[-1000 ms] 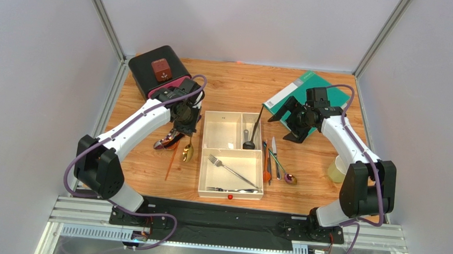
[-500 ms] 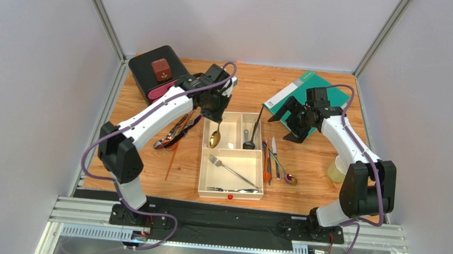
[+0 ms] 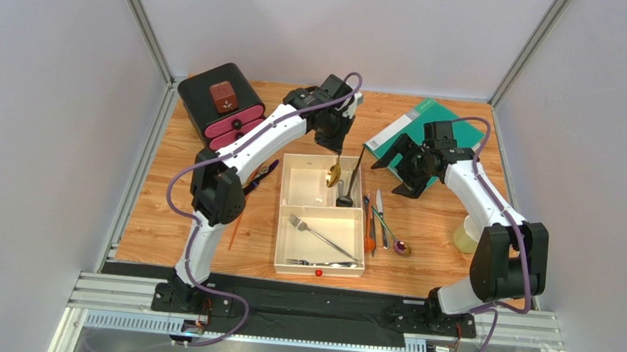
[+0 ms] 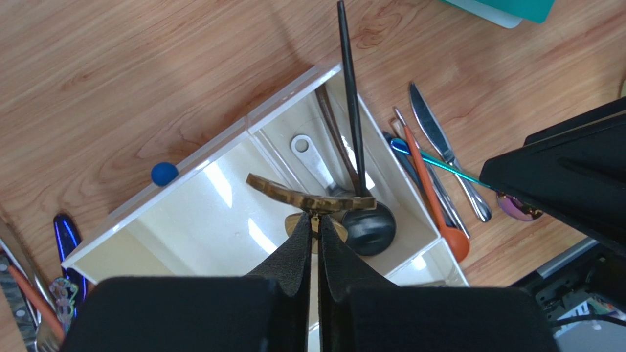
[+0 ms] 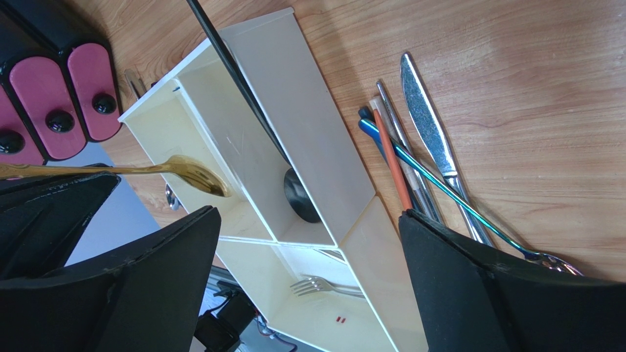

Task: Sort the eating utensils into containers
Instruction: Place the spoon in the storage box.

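My left gripper is shut on the handle of a gold spoon. The spoon hangs bowl-down over the back of the cream tray, near the divider between its two small compartments. In the left wrist view the fingertips pinch the gold spoon above a black spoon that lies in the right small compartment. Two forks lie in the large compartment. More utensils lie right of the tray, and others lie to its left. My right gripper hovers open and empty, and its wrist view looks down on the tray.
A black box with pink drawers stands at the back left. A green book lies under the right arm. A pale yellow cup stands by the right edge. Grey walls close in the table.
My left arm has lifted the gold spoon from the pile left of the tray and swung it right and back, over the tray's small compartments. The right arm has not moved.
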You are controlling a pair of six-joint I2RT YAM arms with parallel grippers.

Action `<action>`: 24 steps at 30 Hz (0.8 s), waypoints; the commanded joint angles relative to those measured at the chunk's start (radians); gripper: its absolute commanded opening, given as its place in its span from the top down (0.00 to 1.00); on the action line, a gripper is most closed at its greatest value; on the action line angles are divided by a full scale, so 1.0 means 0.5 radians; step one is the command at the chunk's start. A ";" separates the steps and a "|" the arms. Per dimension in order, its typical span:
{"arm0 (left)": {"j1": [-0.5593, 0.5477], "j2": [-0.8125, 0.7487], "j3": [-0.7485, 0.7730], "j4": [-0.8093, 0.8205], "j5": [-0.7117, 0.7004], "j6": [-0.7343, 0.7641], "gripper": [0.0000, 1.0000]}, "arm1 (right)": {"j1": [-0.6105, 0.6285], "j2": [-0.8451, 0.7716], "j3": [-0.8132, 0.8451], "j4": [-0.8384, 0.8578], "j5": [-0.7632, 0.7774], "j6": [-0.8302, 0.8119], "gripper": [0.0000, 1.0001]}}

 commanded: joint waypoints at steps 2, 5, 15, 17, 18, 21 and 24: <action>-0.013 0.044 0.126 0.009 0.132 -0.039 1.00 | -0.009 0.004 0.017 0.019 0.016 -0.018 0.00; -0.022 0.044 0.126 0.031 0.166 -0.066 1.00 | -0.009 0.013 0.011 0.019 0.013 -0.018 0.00; -0.065 0.117 0.145 0.132 0.319 -0.171 1.00 | -0.013 0.022 0.017 0.016 0.016 -0.012 0.00; -0.071 0.142 0.126 0.138 0.322 -0.174 1.00 | -0.009 0.019 0.020 0.004 0.019 -0.018 0.00; -0.074 0.148 0.086 0.150 0.316 -0.174 1.00 | -0.009 0.022 0.023 0.001 0.019 -0.024 0.00; -0.074 0.133 -0.076 0.251 0.350 -0.177 1.00 | -0.009 0.010 0.023 0.001 0.022 -0.030 0.00; -0.077 0.087 -0.239 0.313 0.335 -0.162 1.00 | -0.009 -0.005 0.020 0.001 0.031 -0.036 0.00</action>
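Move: The left hand holds the golden spoon by its handle, bowl hanging down. Its goal, the storage box's far-right narrow compartment, has its middle about 4 cm to the right, 3 cm back and 14 cm below. The black ladle's bowl in there is 3 cm right and 8 cm back; the wide compartment is centred 7 cm left and 3 cm back. The narrow compartment lies some 9 cm left of the right hand, 2 cm ahead and 11 cm below. Still pinching the golden spoon's handle in shut fingers, the left hand carries it rightwards about 4 cm and a little back, off the divider's line and in over the narrow compartment, then sinks some 3 cm, mostly at the end. The wrist tilts about 10 degrees, the fingertips leaning more to the right and less forward. ##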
